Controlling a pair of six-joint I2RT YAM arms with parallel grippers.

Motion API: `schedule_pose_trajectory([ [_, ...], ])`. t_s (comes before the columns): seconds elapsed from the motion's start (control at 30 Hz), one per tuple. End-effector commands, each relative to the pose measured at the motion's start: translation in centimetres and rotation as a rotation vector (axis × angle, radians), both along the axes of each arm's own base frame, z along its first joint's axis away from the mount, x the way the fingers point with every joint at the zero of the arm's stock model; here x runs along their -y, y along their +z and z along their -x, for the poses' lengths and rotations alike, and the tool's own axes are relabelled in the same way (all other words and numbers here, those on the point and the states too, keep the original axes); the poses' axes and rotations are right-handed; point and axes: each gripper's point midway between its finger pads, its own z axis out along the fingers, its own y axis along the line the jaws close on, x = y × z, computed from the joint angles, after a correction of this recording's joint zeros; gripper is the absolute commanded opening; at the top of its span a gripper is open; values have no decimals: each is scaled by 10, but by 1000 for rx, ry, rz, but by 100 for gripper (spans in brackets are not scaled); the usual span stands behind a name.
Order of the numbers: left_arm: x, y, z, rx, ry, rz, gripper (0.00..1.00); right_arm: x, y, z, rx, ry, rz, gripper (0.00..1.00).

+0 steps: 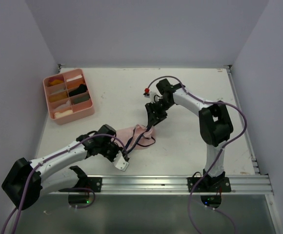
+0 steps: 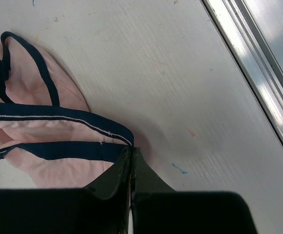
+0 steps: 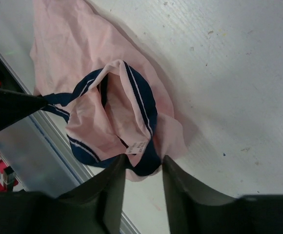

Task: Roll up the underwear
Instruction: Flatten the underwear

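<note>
The pale pink underwear (image 1: 135,133) with navy edging lies crumpled on the white table between the two arms. My left gripper (image 2: 131,151) is shut, pinching the end of the navy waistband (image 2: 58,113). In the top view the left gripper (image 1: 126,152) sits at the garment's near-left edge. My right gripper (image 3: 144,168) reaches in from the far side, jaws apart, with a bunched fold of waistband and its white label (image 3: 137,146) between the fingertips. From above, the right gripper (image 1: 151,127) is at the cloth's right end. No olive-brown garment shows.
A pink compartment tray (image 1: 78,117) holding rolled items stands at the far left. A small red-topped object (image 1: 147,90) sits by the right arm's wrist. A metal rail (image 1: 180,181) runs along the near table edge, close to the cloth.
</note>
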Motion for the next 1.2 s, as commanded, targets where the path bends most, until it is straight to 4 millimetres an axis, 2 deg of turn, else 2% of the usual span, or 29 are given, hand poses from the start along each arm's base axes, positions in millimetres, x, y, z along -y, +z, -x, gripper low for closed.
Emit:
schedule_pose_trajectory([
  [0.0, 3, 3, -2, 18, 5, 21, 0, 2, 8, 4, 76, 89, -46, 36],
  [0.1, 3, 3, -4, 19, 13, 19, 0, -1, 10, 6, 79, 99, -75, 12],
  [0.2, 4, 6, -6, 12, 41, 21, 0, -2, 20, 3, 104, 98, -92, 0],
  [0.27, 3, 9, -11, 20, 72, 18, 0, 0, 29, -1, 124, 93, -110, 0],
  [0.3, 6, 16, -16, 17, 119, 37, 0, 5, 35, -6, 133, 71, -120, 0],
  [0.37, 9, 29, -25, 11, 191, 70, 0, 9, 59, -14, 163, 52, -178, 0],
  [0.4, 12, 48, -38, -8, 282, 121, 0, 17, 68, -21, 181, 28, -189, 0],
  [0.43, 15, 60, -45, -26, 322, 162, 0, 20, 92, -24, 236, 25, -224, 0],
  [0.47, 13, 86, -65, -17, 405, 224, 0, 23, 102, -26, 264, 23, -240, 0],
  [0.5, 12, 104, -78, -58, 522, 293, 0, 30, 115, -30, 307, 14, -254, 0],
  [0.57, 3, 130, -101, -61, 673, 375, 0, 35, 143, -23, 384, 26, -295, 0],
  [0.6, -3, 155, -113, -60, 771, 461, 0, 37, 151, -21, 417, 35, -308, 0],
  [0.67, -8, 175, -117, -47, 825, 535, 0, 43, 162, -9, 469, 52, -313, 0],
  [0.7, -7, 184, -109, -47, 813, 583, 0, 43, 164, -5, 499, 85, -327, 0],
  [0.73, -5, 184, -101, -54, 782, 594, 0, 47, 157, 2, 500, 92, -316, 0],
  [0.77, 3, 181, -84, -98, 694, 598, 0, 49, 154, 5, 508, 97, -309, 0],
  [0.87, 3, 140, -46, -142, 554, 466, 0, 59, 134, 34, 455, 195, -296, 0],
  [0.9, -2, 110, -30, -167, 502, 373, 0, 62, 126, 47, 428, 242, -297, 0],
  [0.93, -2, 95, -22, -185, 474, 334, 0, 65, 110, 61, 374, 256, -294, 0],
  [1.0, -1, 65, 5, -220, 351, 229, 0, 67, 91, 79, 324, 304, -280, 0],
  [1.03, -2, 47, 18, -252, 313, 182, 22, 71, 75, 93, 275, 332, -248, 0],
  [1.07, -1, 39, 31, -268, 253, 150, 33, 72, 66, 101, 250, 355, -229, 0],
  [1.1, -4, 31, 38, -283, 223, 114, 39, 72, 57, 112, 225, 393, -220, 0],
  [1.13, -2, 34, 37, -280, 212, 114, 44, 74, 47, 120, 191, 400, -215, 0],
  [1.17, -2, 35, 35, -274, 221, 108, 46, 72, 49, 119, 188, 398, -217, 0],
])
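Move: The right hand hangs open just over the underwear's raised far waistband edge, which lies only about 1 cm back of it and 2 cm below, level left to right. The underwear's crumpled body is centred roughly 5 cm back and 5 cm left of that hand, some 4 cm below. The left fingers already hold the near waistband corner; from them the far edge is about 11 cm ahead and 10 cm to the right, and the front metal rail is some 10 cm straight back. The right fingers pinch shut on the far waistband edge, and then both hands fling the underwear up some 17 cm, the left also going about 11 cm forward with its wrist turning counter-clockwise. Both sweep back towards the rail and down, the right drifting right and keeping its pinch, while the left opens on the descent and lets its corner go. ##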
